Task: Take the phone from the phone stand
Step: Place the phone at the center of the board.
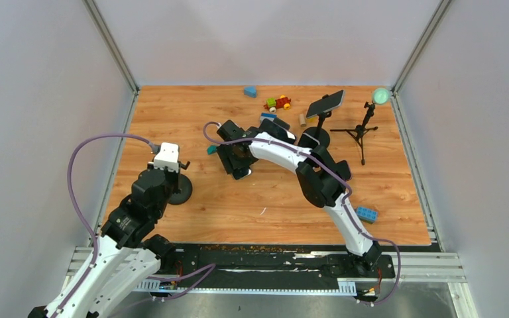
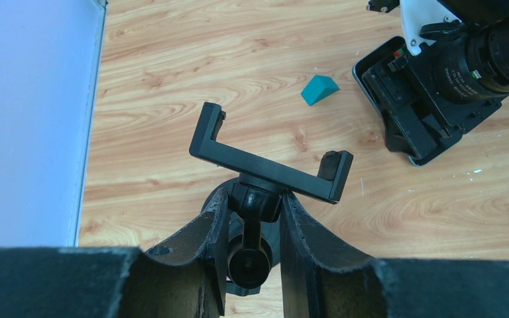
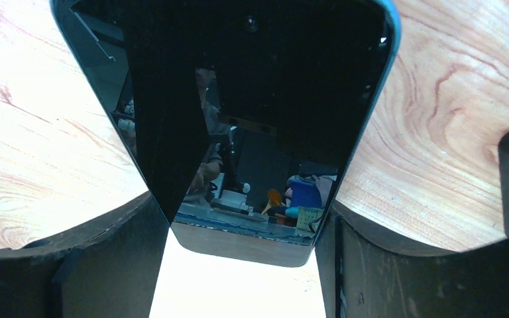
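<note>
The black phone stand [image 2: 270,171] has an empty clamp; its round base [image 1: 181,190] sits on the wooden table at the left. My left gripper [image 2: 255,218] is shut on the stand's neck just under the clamp, and it also shows in the top view [image 1: 172,173]. My right gripper [image 3: 242,248] is shut on the dark phone [image 3: 258,99], one finger on each long side. In the top view this gripper [image 1: 235,159] holds the phone low over the table, right of the stand. The phone's pale edge [image 2: 371,89] also shows in the left wrist view.
A second phone [image 1: 325,103] sits on another stand [image 1: 317,137] at the back right, beside a small tripod [image 1: 363,132] with a green ball. A teal block [image 2: 319,89], toy bricks [image 1: 278,103] and a blue brick [image 1: 366,213] lie on the table.
</note>
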Robot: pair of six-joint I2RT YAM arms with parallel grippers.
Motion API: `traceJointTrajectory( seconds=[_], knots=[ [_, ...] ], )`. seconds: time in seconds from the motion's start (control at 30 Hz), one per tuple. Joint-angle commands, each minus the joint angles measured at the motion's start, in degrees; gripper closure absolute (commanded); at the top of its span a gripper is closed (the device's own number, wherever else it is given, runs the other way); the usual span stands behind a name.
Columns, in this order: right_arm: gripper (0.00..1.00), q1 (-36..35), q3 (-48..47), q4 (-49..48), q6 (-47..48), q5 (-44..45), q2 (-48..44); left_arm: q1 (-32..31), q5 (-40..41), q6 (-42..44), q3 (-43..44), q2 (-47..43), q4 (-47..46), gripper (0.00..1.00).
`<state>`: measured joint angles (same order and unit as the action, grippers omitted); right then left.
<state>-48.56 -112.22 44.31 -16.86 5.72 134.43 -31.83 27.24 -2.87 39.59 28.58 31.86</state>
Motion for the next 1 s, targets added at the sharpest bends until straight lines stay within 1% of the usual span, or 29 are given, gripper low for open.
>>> traceJointTrajectory(
  seconds=[0.0, 0.13, 0.2, 0.27, 0.33, 0.43, 0.53, 0.77, 0.83, 0.97],
  knots=[
    [0.86, 0.4, -1.0, 7.1, 2.0, -1.2, 5.5, 0.1, 1.4, 1.4, 0.5, -0.4, -5.9, 1.00],
    [0.82, 0.4, -5.0, 14.4, 4.3, -4.4, 8.3, 0.2, 1.2, 1.6, 0.4, -0.4, -5.9, 1.00],
    [0.80, 0.4, -7.1, 17.8, 4.9, -4.5, 10.4, 0.1, 1.1, 1.7, 0.4, -0.4, -5.9, 1.00],
    [0.77, 0.4, -6.8, 18.8, 5.5, -4.7, 11.2, 0.2, 1.0, 1.8, 0.3, -0.4, -5.8, 1.00],
    [0.74, 0.4, -6.5, 19.6, 6.9, -7.7, 12.2, 0.2, 0.9, 1.7, 0.3, -0.5, -5.6, 1.00],
    [0.73, 0.5, -8.5, 24.5, 9.7, -9.8, 15.1, 0.1, 0.9, 1.7, 0.3, -0.8, -5.5, 1.00],
    [0.73, 0.5, -9.4, 28.7, 11.8, -8.6, 17.3, 0.1, 1.2, 1.7, 0.3, -1.0, -5.3, 1.00],
    [0.71, 0.5, -4.1, 29.5, 12.7, -8.1, 16.1, 0.2, 1.5, 1.8, 0.2, -1.2, -5.3, 1.00],
    [0.70, 0.4, -3.4, 29.7, 12.6, -6.2, 15.1, 0.2, 1.6, 1.7, 0.2, -1.2, -5.3, 1.00],
    [0.67, 0.5, -4.1, 30.3, 12.9, -5.8, 14.2, 0.2, 1.7, 1.8, 0.2, -1.2, -5.3, 1.00]
  ],
)
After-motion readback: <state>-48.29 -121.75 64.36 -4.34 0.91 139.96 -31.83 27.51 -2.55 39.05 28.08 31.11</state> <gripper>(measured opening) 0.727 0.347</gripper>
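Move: The right hand already grips the phone by its side edges. The board's open centre lies about 8 cm to that hand's right, 2 cm back and some 3 cm below. The teal block is about 9 cm left and 6 cm ahead, and the nearest phone stand about 11 cm right and 9 cm ahead. From the left hand, which holds the emptied stand, the centre is roughly 27 cm right, 6 cm ahead and 20 cm lower. Keeping the phone pinched by its side edges, the right hand carries it back and to the right by about 5 cm overall, sinking some 1 cm, towards the board's open centre. It starts slowly and quickens late, as the wrist swings the fingers from slanting forward-left to nearly straight down and turns some 15 degrees counter-clockwise. The fingers don't open. ##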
